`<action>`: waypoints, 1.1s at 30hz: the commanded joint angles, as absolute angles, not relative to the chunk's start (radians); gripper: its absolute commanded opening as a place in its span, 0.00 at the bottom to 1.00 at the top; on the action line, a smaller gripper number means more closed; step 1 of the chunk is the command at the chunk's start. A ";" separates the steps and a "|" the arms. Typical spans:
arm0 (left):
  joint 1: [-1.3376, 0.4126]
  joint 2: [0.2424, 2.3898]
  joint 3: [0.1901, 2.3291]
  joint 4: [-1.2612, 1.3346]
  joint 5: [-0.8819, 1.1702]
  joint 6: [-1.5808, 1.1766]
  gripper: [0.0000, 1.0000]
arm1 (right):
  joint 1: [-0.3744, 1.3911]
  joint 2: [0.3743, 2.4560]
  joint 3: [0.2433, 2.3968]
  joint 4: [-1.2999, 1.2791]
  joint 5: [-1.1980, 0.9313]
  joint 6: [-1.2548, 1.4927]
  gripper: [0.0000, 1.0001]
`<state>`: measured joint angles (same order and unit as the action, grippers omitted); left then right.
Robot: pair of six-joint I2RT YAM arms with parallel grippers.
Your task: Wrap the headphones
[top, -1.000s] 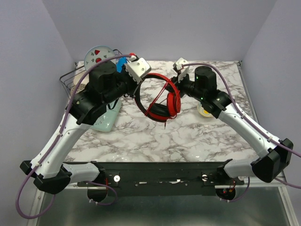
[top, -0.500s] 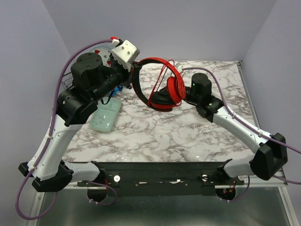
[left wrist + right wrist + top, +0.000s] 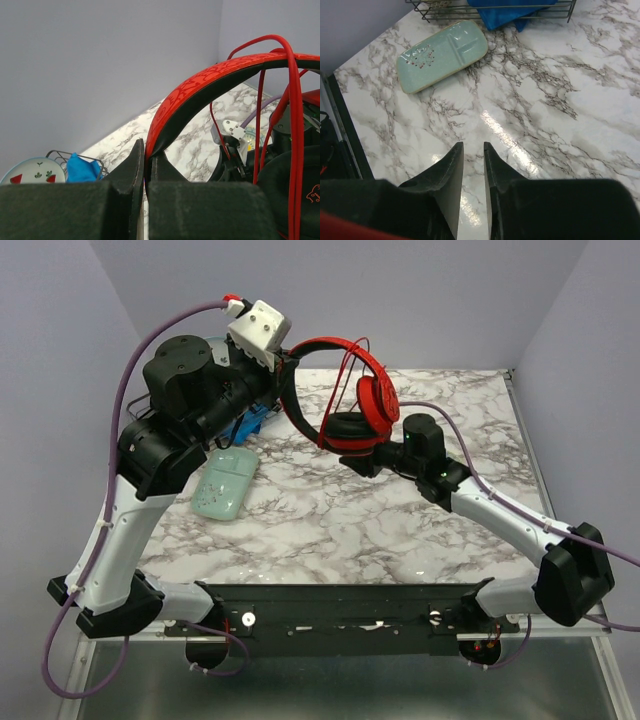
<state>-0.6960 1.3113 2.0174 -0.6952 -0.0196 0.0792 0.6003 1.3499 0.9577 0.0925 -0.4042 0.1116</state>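
Observation:
The red headphones [image 3: 372, 400] hang in the air above the back of the marble table [image 3: 330, 520]. My left gripper [image 3: 286, 362] is raised and shut on the black-lined headband [image 3: 200, 95] near its middle. The thin red cable [image 3: 292, 100] runs in loops over the band and down past the ear cups [image 3: 350, 435]. My right arm [image 3: 415, 440] reaches in under the ear cups. In the right wrist view my right gripper [image 3: 473, 145] points nearly level over the table, its jaws a narrow gap apart with nothing between them.
A pale green divided tray [image 3: 225, 485] lies on the left of the table. Behind it stands a wire basket [image 3: 490, 15] holding a blue cloth [image 3: 250, 425]. A plate with watermelon prints [image 3: 32, 172] is at the back left. Walls close in on three sides.
My left arm has lifted the headphones higher and toward the back. My right arm has swung in low beneath the ear cups and points nearly level.

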 commanded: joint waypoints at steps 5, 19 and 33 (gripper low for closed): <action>-0.629 1.330 2.077 -0.661 -0.023 -0.057 0.00 | 0.604 1.322 0.939 0.101 -0.338 0.136 0.04; -0.324 1.528 2.188 -0.575 0.028 -0.290 0.00 | 0.942 1.549 1.284 -0.283 0.026 -0.040 0.01; -0.307 1.522 1.665 -0.270 -0.216 0.182 0.00 | 1.123 1.691 1.580 -0.856 0.409 -0.017 0.01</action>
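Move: My left hand holds the headband, with the ear cups about 11 cm to its right, 6 cm back and 4 cm lower. The blue cloth in the rack is some 33 cm ahead, 21 cm left and 45 cm below; the green tray is 12 cm ahead, 23 cm left and 52 cm down. The hanging red cable is right at my right fingertips, the ear cups 27 cm above that hand, 9 cm back and 3 cm right. I shut my right fingers on the hanging cable, then draw it left about 10 cm and back 6 cm, tipping those fingers down some 35 degrees. Meanwhile my left hand keeps its grip on the headband and swings the headphones forward 18 cm and left 10 cm towards the blue cloth, turning counter-clockwise, then sinks about 14 cm late in the reach. ##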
